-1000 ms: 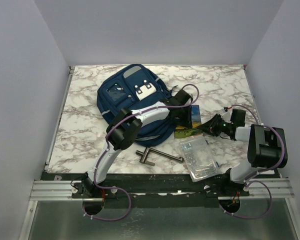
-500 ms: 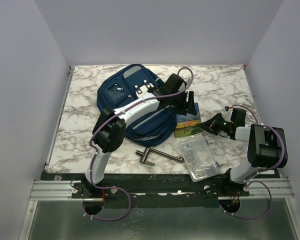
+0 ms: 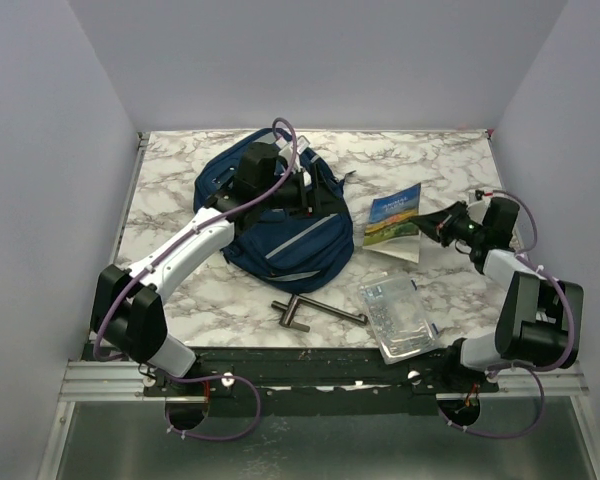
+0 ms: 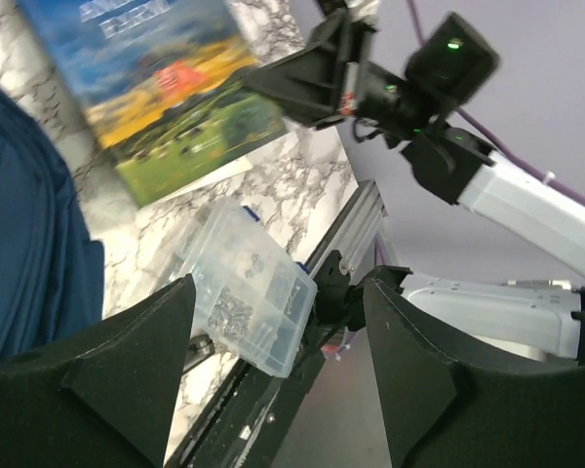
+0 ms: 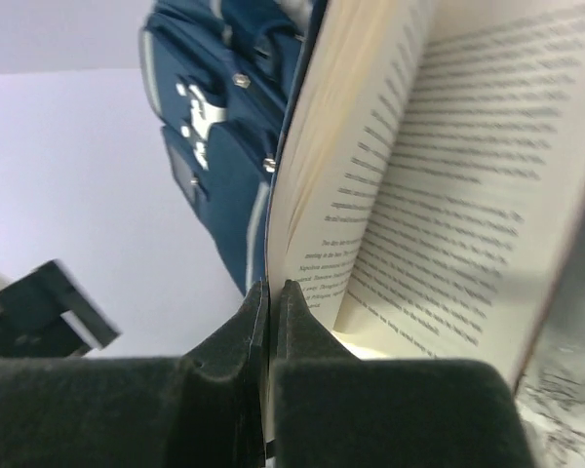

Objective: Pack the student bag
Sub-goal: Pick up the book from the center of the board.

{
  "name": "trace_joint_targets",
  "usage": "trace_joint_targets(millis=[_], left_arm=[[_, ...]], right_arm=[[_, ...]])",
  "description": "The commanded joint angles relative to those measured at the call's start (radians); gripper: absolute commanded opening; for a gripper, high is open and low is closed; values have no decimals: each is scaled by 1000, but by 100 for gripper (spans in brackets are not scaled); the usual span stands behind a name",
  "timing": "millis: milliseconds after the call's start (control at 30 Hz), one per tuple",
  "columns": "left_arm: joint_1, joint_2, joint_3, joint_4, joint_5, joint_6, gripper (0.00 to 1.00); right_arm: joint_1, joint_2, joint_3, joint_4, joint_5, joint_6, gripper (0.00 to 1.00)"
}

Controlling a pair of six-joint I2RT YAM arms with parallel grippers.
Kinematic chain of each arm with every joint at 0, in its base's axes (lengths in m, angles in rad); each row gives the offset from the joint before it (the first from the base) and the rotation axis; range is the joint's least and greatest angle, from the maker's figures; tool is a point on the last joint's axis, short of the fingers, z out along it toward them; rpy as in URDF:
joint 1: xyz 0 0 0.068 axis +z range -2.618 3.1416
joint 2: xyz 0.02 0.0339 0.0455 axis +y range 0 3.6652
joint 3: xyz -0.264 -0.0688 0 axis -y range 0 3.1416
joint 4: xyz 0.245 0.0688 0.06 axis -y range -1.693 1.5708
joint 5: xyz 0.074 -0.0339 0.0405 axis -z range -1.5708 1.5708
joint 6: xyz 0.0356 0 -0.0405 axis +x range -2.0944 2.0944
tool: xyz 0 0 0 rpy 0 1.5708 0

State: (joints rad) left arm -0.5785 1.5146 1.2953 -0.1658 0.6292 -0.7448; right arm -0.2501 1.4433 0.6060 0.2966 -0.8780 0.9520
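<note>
The student bag point(image 3: 280, 240), navy with grey stripes, lies at the middle of the marble table; it also shows in the wrist views point(image 4: 19, 263) point(image 5: 214, 127). My left gripper point(image 3: 305, 193) hovers over the bag's top, open and empty point(image 4: 278, 292). To the bag's right a paperback book point(image 3: 395, 218) with a landscape cover point(image 4: 156, 88) is tilted up off the table. My right gripper point(image 3: 442, 222) is shut on the book's right edge, pinching its cover and a few leaves point(image 5: 273, 288), with the printed pages point(image 5: 448, 195) fanning open beside the fingers.
A clear plastic box of small parts point(image 3: 398, 318) point(image 4: 244, 292) lies near the front edge, right of centre. A metal T-shaped tool point(image 3: 315, 310) lies in front of the bag. The walls close in on both sides.
My left gripper opened and swung left from the book to above the bag. My right gripper shut on the book's edge and pulled it right and up off the bag's side.
</note>
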Motion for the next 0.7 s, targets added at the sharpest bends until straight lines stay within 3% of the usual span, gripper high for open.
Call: trace_joint_targets(millis=[0,233,367,667], left_arm=[[46,-56,-82,112,81,-110,73],[98,-12,-248,409,136,-418,75],[94,77,-255,571,187,-583,76],[43,314,-277,1180,166,-1069,72]], right_arm=[[-7,-88,61,81,-90,139,0],[-6,-152,88,267,-177,350,0],[-5,-182,112,277,-222,375,0],[28,-247,69,410,-247,494,0]])
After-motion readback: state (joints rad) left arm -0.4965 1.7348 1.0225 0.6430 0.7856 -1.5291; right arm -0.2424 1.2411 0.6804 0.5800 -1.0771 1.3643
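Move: The right gripper already grips the book by its right edge; the book's middle lies about 5 cm to that hand's left, 1 cm back and 4 cm lower. From the same hand the blue bag is some 31 cm left and 7 cm ahead, the clear box about 16 cm back and 4 cm left, both roughly 10 cm below. From the open left gripper the book lies about 12 cm right, 5 cm ahead and 18 cm down. Keep the right fingers shut on the book's edge and lift it about 15 cm, drifting slightly left and back late on, with the fingertips tipping up, so the book nears the left gripper. Meanwhile sink the left gripper about 3 cm, then ease it forward, rolling it roughly 35 degrees counter-clockwise as seen from behind the hand; hold it open, clear of the book. ##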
